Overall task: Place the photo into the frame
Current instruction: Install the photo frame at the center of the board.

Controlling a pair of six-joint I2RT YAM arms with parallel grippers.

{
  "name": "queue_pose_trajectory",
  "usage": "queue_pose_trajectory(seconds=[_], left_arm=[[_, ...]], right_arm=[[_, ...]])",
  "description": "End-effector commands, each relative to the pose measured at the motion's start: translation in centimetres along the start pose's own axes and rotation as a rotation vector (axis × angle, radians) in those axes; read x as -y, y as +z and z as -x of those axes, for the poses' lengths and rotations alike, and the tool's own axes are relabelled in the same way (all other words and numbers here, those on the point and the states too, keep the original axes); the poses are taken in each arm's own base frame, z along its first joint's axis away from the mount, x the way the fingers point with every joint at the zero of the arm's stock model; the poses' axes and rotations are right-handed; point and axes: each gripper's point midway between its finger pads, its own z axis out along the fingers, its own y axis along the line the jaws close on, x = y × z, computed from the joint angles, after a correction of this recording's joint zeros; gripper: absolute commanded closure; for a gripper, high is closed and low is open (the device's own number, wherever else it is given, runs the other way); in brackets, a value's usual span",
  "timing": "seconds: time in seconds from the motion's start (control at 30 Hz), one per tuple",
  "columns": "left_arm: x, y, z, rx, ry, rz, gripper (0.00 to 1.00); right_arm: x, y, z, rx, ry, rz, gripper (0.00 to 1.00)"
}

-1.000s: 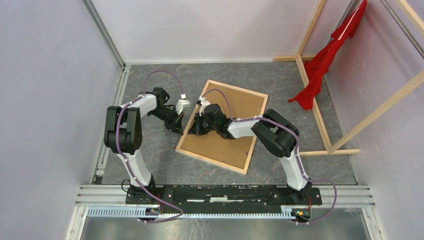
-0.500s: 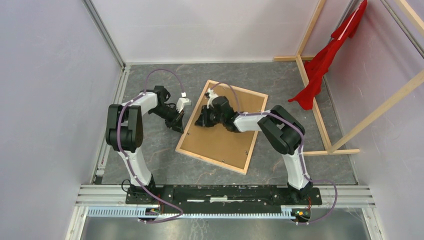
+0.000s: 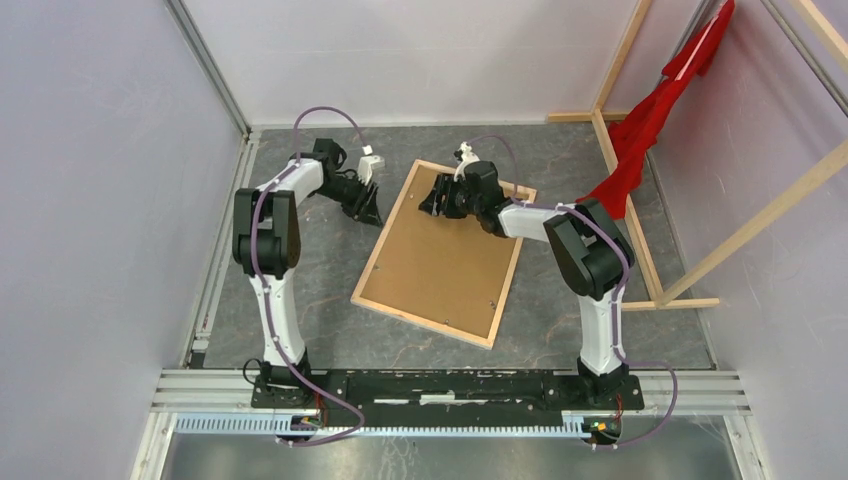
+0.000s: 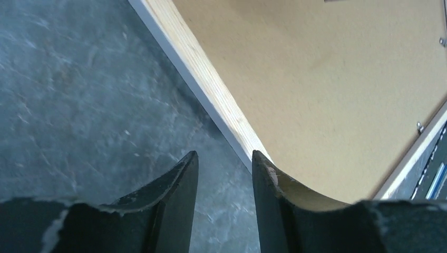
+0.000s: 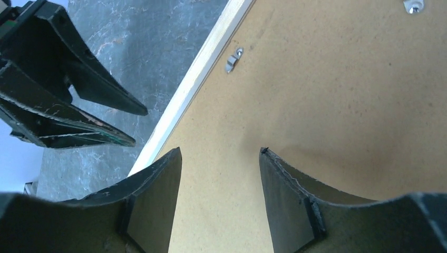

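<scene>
The frame [image 3: 372,262] lies face down on the grey table, its bare wood border up and a brown backing board [image 3: 445,265] filling it. The photo is hidden. My left gripper [image 3: 370,210] hovers just off the frame's far left edge. In the left wrist view it [image 4: 222,158] is open over grey table, with the wood border [image 4: 211,89] beside its right finger. My right gripper [image 3: 428,200] is over the frame's far corner. In the right wrist view it [image 5: 219,153] is open above the board [image 5: 337,105], holding nothing.
A metal clip [image 5: 232,59] sits on the board near the frame's edge. A red cloth [image 3: 650,120] hangs on bare wooden beams [image 3: 640,220] at the right. Walls close in the left and back, and a metal rail [image 3: 450,385] runs along the near edge.
Both grippers opened. The left arm drew back from the frame's left edge toward the far wall. The right gripper moved from the board's middle left to the far corner.
</scene>
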Motion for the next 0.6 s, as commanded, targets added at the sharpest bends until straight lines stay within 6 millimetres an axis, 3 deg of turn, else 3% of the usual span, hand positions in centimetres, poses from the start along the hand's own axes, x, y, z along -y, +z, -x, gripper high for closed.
queue_pose_trajectory(seconds=[0.0,0.17,0.43,0.57], left_arm=[[-0.7,0.9,2.9,0.083,-0.064,-0.046,0.50],[-0.9,1.8,3.0,0.092,-0.075,-0.080,0.55],[-0.5,2.8,1.6,0.061,-0.084,-0.124,0.77],[-0.2,3.1,0.7,0.042,-0.085,-0.132,0.80]], right_arm=[[-0.6,1.5,2.3,0.033,-0.039,0.036,0.37],[0.2,3.6,2.6,0.020,-0.040,0.037,0.36],[0.9,6.5,3.0,0.008,-0.041,0.050,0.40],[1.2,7.3,2.8,-0.004,-0.037,0.061,0.44]])
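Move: The frame lies skewed, back side up. The left gripper has its left rail about 3 cm to the right, level with the hand and some 2 cm below; the far-left corner is roughly 15 cm ahead and 10 cm right. For the right gripper, over the backboard, the far clip on the left rail is about 7 cm ahead and 5 cm left, 4 cm down; the far-left corner lies 13 cm ahead and 3 cm left. Send the right gripper, fingers kept open, about 6 cm forward and 3 cm left, sinking slightly, over the backboard to the far clip beside the left rail. Meanwhile ease the left gripper some 2 cm right and a little forward, dipping about 1 cm, and close its fingers to a narrow gap with the tips at the rail's outer edge. ##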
